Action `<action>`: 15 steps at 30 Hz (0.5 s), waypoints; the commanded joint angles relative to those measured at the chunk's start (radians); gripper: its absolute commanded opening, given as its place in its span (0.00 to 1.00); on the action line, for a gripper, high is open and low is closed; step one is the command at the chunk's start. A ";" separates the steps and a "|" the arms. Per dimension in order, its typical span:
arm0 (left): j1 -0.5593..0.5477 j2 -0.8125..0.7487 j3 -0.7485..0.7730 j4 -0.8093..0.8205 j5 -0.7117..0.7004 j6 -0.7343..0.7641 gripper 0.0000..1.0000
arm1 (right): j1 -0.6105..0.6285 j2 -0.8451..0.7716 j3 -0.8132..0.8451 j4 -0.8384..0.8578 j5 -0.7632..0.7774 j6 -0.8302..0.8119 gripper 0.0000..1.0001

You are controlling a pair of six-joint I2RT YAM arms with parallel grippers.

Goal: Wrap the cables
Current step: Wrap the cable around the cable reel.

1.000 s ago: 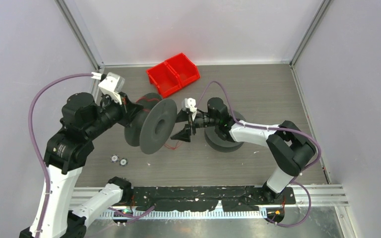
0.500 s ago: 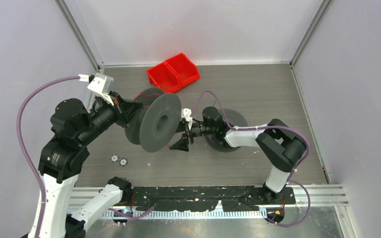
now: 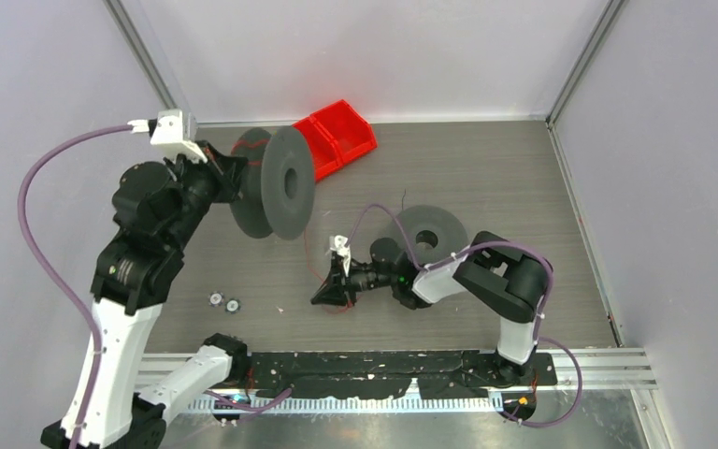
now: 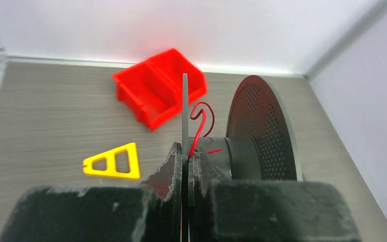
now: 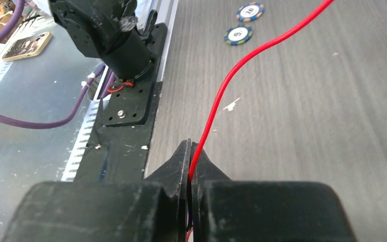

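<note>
My left gripper (image 3: 231, 178) (image 4: 185, 151) is shut on the thin near flange (image 4: 185, 108) of a dark grey spool (image 3: 278, 182), held upright above the table's back left. Red cable (image 4: 199, 126) loops at the spool's hub beside the perforated far flange (image 4: 262, 126). From the spool a thin red strand (image 3: 306, 245) runs down to my right gripper (image 3: 323, 295) (image 5: 190, 146). That gripper lies low over the table's middle, shut on the red cable (image 5: 221, 96), which emerges from between its fingertips.
A second grey spool (image 3: 427, 232) lies flat right of centre. Red bins (image 3: 337, 136) (image 4: 158, 93) stand at the back. A yellow triangle (image 4: 113, 162) lies on the table. Two poker chips (image 3: 223, 301) (image 5: 244, 22) lie front left, near the left arm's base (image 5: 106, 30).
The left arm carried the spool up and back to the left. The right gripper dropped toward the table's front middle and went from open to shut on the red cable.
</note>
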 commanded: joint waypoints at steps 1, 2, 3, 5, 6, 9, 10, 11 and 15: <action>0.048 0.079 0.002 0.182 -0.217 -0.075 0.00 | 0.134 -0.171 -0.007 -0.187 0.173 -0.076 0.06; 0.053 0.096 0.002 0.191 -0.228 -0.076 0.00 | 0.156 -0.210 -0.009 -0.225 0.205 -0.118 0.06; 0.063 0.114 0.006 0.192 -0.228 -0.075 0.00 | 0.198 -0.227 -0.019 -0.268 0.217 -0.131 0.06; 0.080 0.147 0.020 0.184 -0.217 -0.070 0.00 | 0.248 -0.274 -0.042 -0.303 0.259 -0.149 0.06; 0.087 0.159 0.022 0.182 -0.209 -0.066 0.00 | 0.262 -0.302 -0.046 -0.316 0.279 -0.160 0.06; 0.104 0.179 0.014 0.181 -0.210 -0.053 0.00 | 0.322 -0.343 -0.054 -0.366 0.305 -0.185 0.06; 0.111 0.184 0.012 0.180 -0.210 -0.049 0.00 | 0.332 -0.360 -0.054 -0.371 0.303 -0.191 0.06; 0.120 0.189 0.009 0.177 -0.210 -0.044 0.00 | 0.352 -0.369 -0.053 -0.390 0.302 -0.200 0.05; 0.147 0.217 0.004 0.161 -0.223 -0.010 0.00 | 0.396 -0.421 -0.029 -0.477 0.310 -0.233 0.05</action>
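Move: The left gripper holds the cable reel, its middle about 6 cm to the gripper's right, 3 cm ahead and 3 cm below. On the table some 43 cm beneath that gripper, the yellow bracket lies 17 cm ahead and 1 cm left, the red bin 35 cm ahead and 12 cm right. From the right gripper, which pinches the red cable, the held reel is 12 cm ahead, 4 cm left and 31 cm up; the poker chips are 20 cm left, 2 cm ahead and 10 cm down. Draw the right gripper back about 12 cm towards the base, away from the held reel, rising some 5 cm after a tiny dip and keeping the red cable pinched. Meanwhile carry the reel forward about 8 cm with the left gripper, also down and a little left, swinging counter-clockwise and tipping its fingers down slightly, grip still shut on the flange. ##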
